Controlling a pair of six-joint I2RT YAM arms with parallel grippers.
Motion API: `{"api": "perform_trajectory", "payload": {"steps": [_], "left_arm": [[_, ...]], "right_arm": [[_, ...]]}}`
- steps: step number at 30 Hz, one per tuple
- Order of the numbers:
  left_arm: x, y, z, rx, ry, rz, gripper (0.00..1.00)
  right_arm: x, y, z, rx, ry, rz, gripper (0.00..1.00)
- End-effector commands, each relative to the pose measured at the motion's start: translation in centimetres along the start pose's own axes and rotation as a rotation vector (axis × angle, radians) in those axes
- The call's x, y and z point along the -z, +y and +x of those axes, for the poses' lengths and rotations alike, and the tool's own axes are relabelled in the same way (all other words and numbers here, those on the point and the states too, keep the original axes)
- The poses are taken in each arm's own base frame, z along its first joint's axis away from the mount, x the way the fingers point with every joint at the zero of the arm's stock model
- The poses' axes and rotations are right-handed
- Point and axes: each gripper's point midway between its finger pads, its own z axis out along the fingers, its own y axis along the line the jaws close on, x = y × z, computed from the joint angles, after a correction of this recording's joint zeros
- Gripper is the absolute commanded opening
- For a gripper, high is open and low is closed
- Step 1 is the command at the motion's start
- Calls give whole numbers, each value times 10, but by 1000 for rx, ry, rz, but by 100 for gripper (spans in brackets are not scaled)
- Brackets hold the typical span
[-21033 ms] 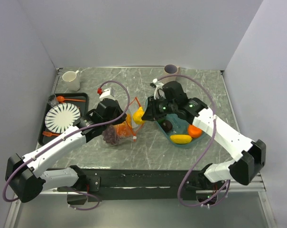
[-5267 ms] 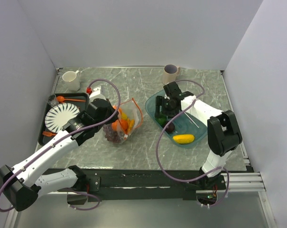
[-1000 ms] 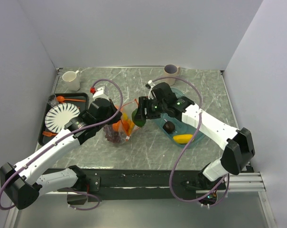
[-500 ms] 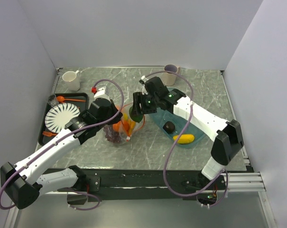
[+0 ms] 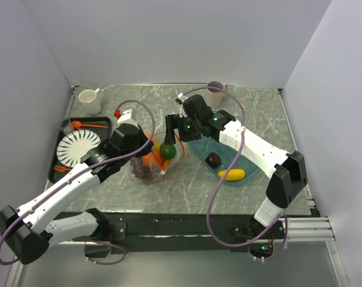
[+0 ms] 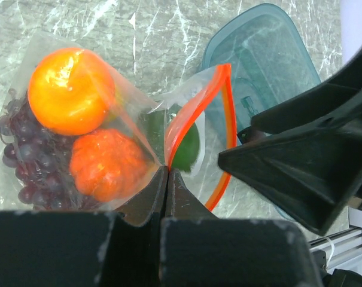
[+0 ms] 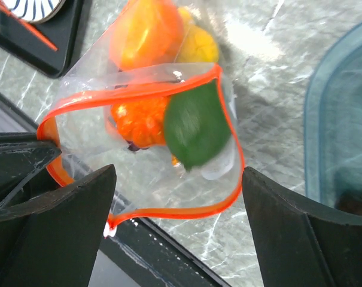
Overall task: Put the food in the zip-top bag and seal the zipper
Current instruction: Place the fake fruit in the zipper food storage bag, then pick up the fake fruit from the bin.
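Note:
The clear zip-top bag [image 5: 152, 164] lies left of centre, its mouth held up and open. My left gripper [image 6: 167, 170] [image 5: 147, 146] is shut on the near edge of that mouth by the orange-red zipper [image 6: 197, 112]. Food inside the bag: an orange [image 6: 70, 89], a small orange pumpkin-like piece [image 6: 106, 164], purple grapes [image 6: 18, 161], a lemon [image 7: 195, 42]. A green avocado [image 7: 195, 122] [image 5: 167, 150] sits blurred just inside the mouth. Just above the mouth my right gripper [image 7: 178, 203] [image 5: 171, 138] stands open and holds nothing. A dark plum [image 5: 212, 159] and a yellow piece [image 5: 231, 174] lie in the teal bowl [image 5: 198, 149].
A black tray [image 5: 52, 174] at the left carries a striped plate [image 5: 79, 147] and orange cutlery [image 5: 80, 124]. A white mug [image 5: 90, 100] stands at the back left, a beige cup [image 5: 215, 92] behind the bowl. White walls close in the sides.
My right gripper carried the avocado from the bowl to the bag mouth, then opened; the avocado now sits inside the mouth. The left gripper has kept its hold on the rim.

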Motion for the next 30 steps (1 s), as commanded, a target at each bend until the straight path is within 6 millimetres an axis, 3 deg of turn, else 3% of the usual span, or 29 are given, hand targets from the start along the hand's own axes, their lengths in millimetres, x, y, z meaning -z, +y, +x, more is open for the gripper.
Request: {"api": "perform_trajectory", "payload": {"steps": [1, 3, 5, 13, 17, 18, 21, 30], "left_arm": [[7, -5, -16, 11, -50, 11, 1], [9, -2, -18, 13, -62, -1, 1], [11, -1, -21, 19, -77, -3, 1], [11, -2, -21, 32, -83, 7, 1], [10, -1, -20, 34, -78, 5, 1], [11, -1, -20, 35, -79, 6, 1], [12, 0, -21, 34, -82, 2, 1], [13, 2, -19, 32, -81, -5, 1]], "right_arm": [[21, -11, -16, -13, -98, 95, 93], [27, -28, -17, -45, -129, 186, 94], [33, -31, -17, -55, -156, 198, 96], [14, -41, 19, -107, -50, 184, 91], [-1, -34, 34, -126, 12, 121, 76], [-2, -32, 35, -128, 20, 110, 65], [-8, -30, 37, -120, 42, 96, 49], [-16, -29, 36, -99, 77, 96, 48]]}}
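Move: The right hand is empty, just above the open bag mouth. The bag's right-hand zipper rim lies about 3 cm back, 3 cm to its right and 8 cm below. The avocado, already let go inside the bag, is roughly 2 cm back, 1 cm left and 11 cm below; the teal bowl's middle is some 23 cm right and 2 cm ahead, 17 cm below. From the left hand that rim is level ahead and about 9 cm right, 7 cm lower. The left fingers keep their pinch on the bag's zipper edge, easing about 1 cm left and slightly up. The right hand swings right about 4 cm, turning some 10 degrees clockwise, then sinks about 6 cm and draws back 2 cm, edging left again at the end, its fingers closing from nearly wide to about half open with the tips either side of the right-hand rim; a touch there can't be made out. ##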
